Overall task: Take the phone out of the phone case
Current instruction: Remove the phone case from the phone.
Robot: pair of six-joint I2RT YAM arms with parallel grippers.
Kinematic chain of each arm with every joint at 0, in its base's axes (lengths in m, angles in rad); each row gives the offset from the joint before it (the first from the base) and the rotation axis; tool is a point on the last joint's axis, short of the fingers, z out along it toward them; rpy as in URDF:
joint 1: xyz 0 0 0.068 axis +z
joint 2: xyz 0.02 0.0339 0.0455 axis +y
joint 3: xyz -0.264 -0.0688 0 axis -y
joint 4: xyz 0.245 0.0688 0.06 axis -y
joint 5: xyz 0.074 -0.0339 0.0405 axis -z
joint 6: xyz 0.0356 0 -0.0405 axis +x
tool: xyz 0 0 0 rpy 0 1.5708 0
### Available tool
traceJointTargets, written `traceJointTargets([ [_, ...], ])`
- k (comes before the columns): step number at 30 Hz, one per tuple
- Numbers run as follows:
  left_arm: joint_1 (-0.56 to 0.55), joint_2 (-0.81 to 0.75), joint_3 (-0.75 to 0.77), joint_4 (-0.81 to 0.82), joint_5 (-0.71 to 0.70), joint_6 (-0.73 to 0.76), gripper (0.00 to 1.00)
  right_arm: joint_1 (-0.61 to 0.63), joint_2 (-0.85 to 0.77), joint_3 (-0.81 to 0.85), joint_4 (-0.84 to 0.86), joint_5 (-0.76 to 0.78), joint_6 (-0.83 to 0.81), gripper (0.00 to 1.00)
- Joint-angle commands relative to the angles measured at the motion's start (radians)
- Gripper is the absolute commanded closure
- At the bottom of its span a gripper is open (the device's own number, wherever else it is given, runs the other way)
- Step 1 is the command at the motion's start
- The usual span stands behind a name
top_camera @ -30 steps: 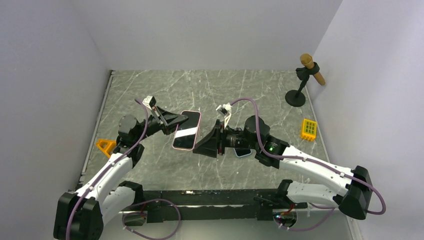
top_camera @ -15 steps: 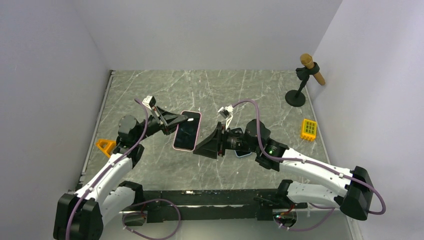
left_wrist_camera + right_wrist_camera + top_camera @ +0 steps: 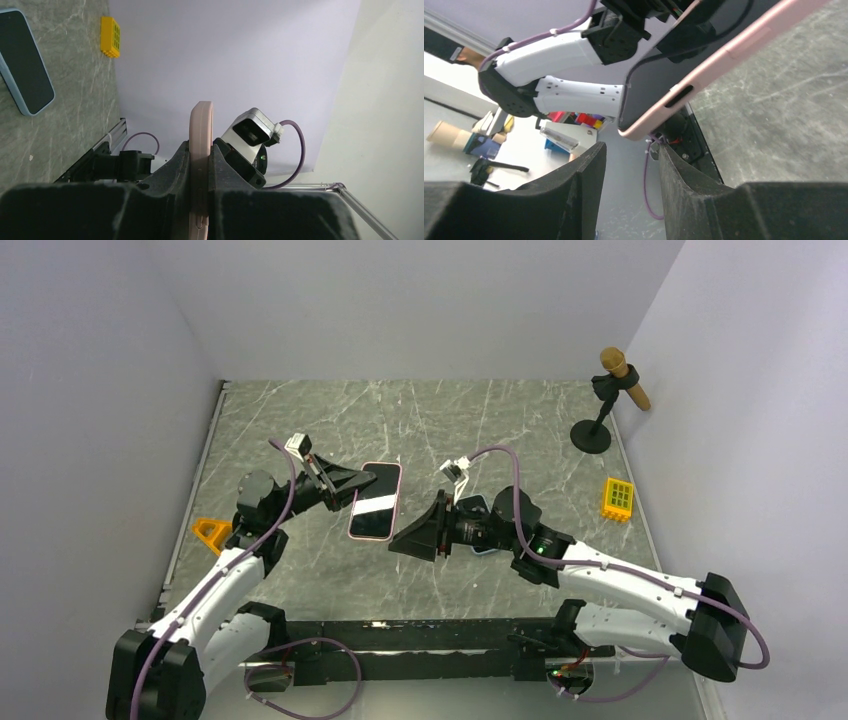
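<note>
A phone with a dark screen (image 3: 373, 505) sits in a pink phone case (image 3: 397, 480), held tilted above the table. My left gripper (image 3: 370, 476) is shut on its far end; in the left wrist view the pink case (image 3: 201, 115) stands edge-on between the fingers (image 3: 180, 165). My right gripper (image 3: 398, 540) is open just right of the phone's near corner, touching nothing. In the right wrist view the case's corner (image 3: 639, 131) hangs just beyond the spread fingertips (image 3: 594, 155), and the pink edge (image 3: 724, 55) runs up to the right.
A second phone in a blue case (image 3: 25, 62) lies flat on the marble table (image 3: 300, 420), mostly under my right arm. A yellow block (image 3: 618, 499) and a microphone on a stand (image 3: 610, 400) are at the right. An orange piece (image 3: 211, 532) lies at the left edge.
My right arm has barely moved, keeping its open gripper by the phone's near corner. The left gripper still holds the phone, which has hardly moved.
</note>
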Motion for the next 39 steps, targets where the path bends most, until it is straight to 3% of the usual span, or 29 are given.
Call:
traceJointTargets([
  [1, -0.003, -0.032, 0.042, 0.035, -0.013, -0.004, 1.00, 0.004, 0.032, 0.012, 0.210, -0.081, 0.025, 0.54],
  [5, -0.003, -0.039, 0.037, 0.032, -0.012, -0.006, 1.00, 0.005, 0.063, 0.036, 0.239, -0.097, 0.019, 0.55],
  [17, -0.003, -0.062, 0.054, 0.004, -0.007, -0.007, 1.00, 0.002, 0.128, 0.070, 0.271, -0.108, -0.016, 0.72],
  [26, -0.009, -0.100, 0.066, 0.045, 0.025, -0.085, 1.00, -0.074, 0.203, 0.092, 0.311, -0.197, -0.111, 1.00],
  [32, -0.017, -0.151, 0.086, 0.037, 0.018, -0.119, 1.00, -0.177, 0.290, 0.095, 0.375, -0.284, -0.112, 1.00],
  [39, -0.019, -0.142, 0.113, 0.013, 0.031, -0.108, 1.00, -0.183, 0.289, 0.102, 0.331, -0.297, -0.240, 1.00],
])
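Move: My right hand is empty, its fingers part open. The near right corner of the pink phone case is about 2 cm to its left and 1 cm ahead, barely higher. The cased phone's middle is some 9 cm ahead and 5 cm left. The blue phone is on the table roughly 16 cm ahead, 19 cm right and 27 cm below. My left hand already grips the case's far left edge, that corner about 12 cm back and 4 cm right of it. I slide my right hand about 2 cm left onto the case's near right corner, rising slightly at first, and close the fingers to pinch it. Still pinching, I carry the right hand some 2 cm forward, turning it about 15 degrees counter-clockwise with the fingers tipping up, while my left hand keeps its grip and lifts about 3 cm, drifting a little left. ##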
